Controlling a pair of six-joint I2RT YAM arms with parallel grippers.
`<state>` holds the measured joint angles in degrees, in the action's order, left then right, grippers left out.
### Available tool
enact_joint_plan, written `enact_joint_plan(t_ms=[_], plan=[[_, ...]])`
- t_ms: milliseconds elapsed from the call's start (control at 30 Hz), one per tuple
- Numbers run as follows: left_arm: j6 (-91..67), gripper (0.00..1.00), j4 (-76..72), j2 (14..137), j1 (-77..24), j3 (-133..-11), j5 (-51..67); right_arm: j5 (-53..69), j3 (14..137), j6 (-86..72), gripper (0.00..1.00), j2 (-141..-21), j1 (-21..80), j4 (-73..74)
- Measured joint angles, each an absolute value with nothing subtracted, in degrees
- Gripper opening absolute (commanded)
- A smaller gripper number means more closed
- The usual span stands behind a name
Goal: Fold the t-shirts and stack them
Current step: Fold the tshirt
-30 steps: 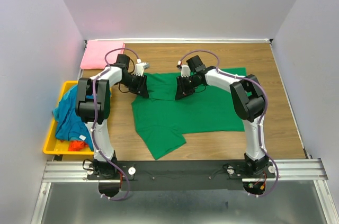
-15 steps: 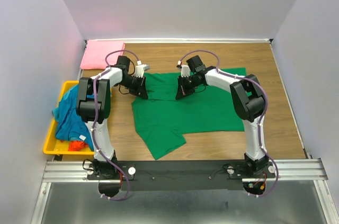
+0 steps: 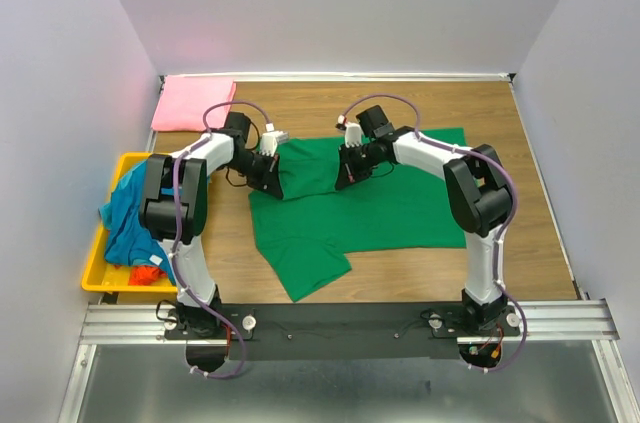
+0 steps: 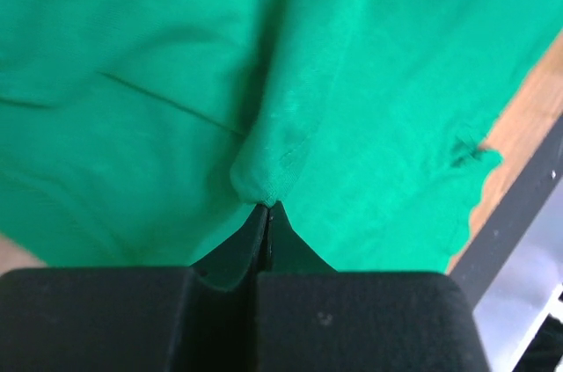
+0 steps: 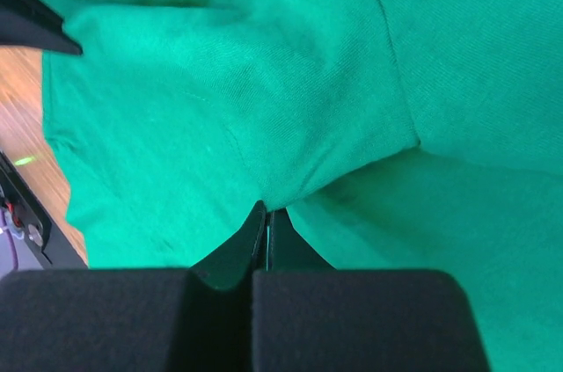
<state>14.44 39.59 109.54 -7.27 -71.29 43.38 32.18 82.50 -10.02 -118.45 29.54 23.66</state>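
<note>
A bright green t-shirt (image 3: 400,205) lies spread on the wooden table, one sleeve trailing toward the near edge. My left gripper (image 3: 268,181) is shut on a pinch of its cloth (image 4: 268,180) at the shirt's left upper edge. My right gripper (image 3: 346,178) is shut on another fold of the green cloth (image 5: 290,180) near the shirt's top middle. A pink t-shirt (image 3: 193,104) lies folded flat at the far left corner. A teal-blue t-shirt (image 3: 128,213) is heaped in the yellow bin (image 3: 96,278), with a bit of an orange-red one (image 3: 150,272) under it.
White walls close in the table on three sides. The yellow bin sits off the table's left edge. Bare wood (image 3: 520,123) shows right of and behind the green shirt. A black rail (image 3: 350,318) with both arm bases runs along the near edge.
Both grippers have closed on the green shirt's upper edge. The left one has shifted slightly nearer, drawing the cloth with it; the right one has barely moved.
</note>
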Motion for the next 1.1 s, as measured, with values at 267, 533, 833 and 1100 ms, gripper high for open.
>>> enact_joint_plan(t_ms=[267, 533, 833, 1100], plan=[[14.96, 0.00, 40.36, 108.53, -12.49, -69.06, 43.35, 30.65, 81.25, -8.40, 0.00, -117.71, 29.54, 24.36], [14.90, 0.00, 40.34, 108.44, -13.45, -68.38, 43.11, 27.86, 81.25, -6.24, 0.01, -117.62, 29.52, 27.14], [14.68, 0.08, 39.97, 107.90, -13.37, -67.85, 43.07, 26.83, 82.94, -4.40, 0.01, -117.62, 29.23, 30.35], [17.17, 0.34, 42.61, 107.90, -12.95, -68.58, 43.33, 26.35, 86.35, -0.95, 0.50, -117.67, 29.04, 34.37]])
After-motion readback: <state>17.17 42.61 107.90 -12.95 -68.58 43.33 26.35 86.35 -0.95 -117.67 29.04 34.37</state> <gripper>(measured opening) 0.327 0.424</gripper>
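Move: Each closed gripper still pinches the edge of the folded-over flap. The left hand's laying spot on the shirt body is about 4 cm back, 3 cm right and 2 cm below; the near sleeve lies some 19 cm back and 9 cm right. The right hand's spot is about 3 cm right, 1 cm back and 2 cm below; the shirt's near-right corner lies some 14 cm back and 28 cm right. Left draws the pinched flap edge about 5 cm back and right, right dips 3 cm rightward; both open, releasing. ##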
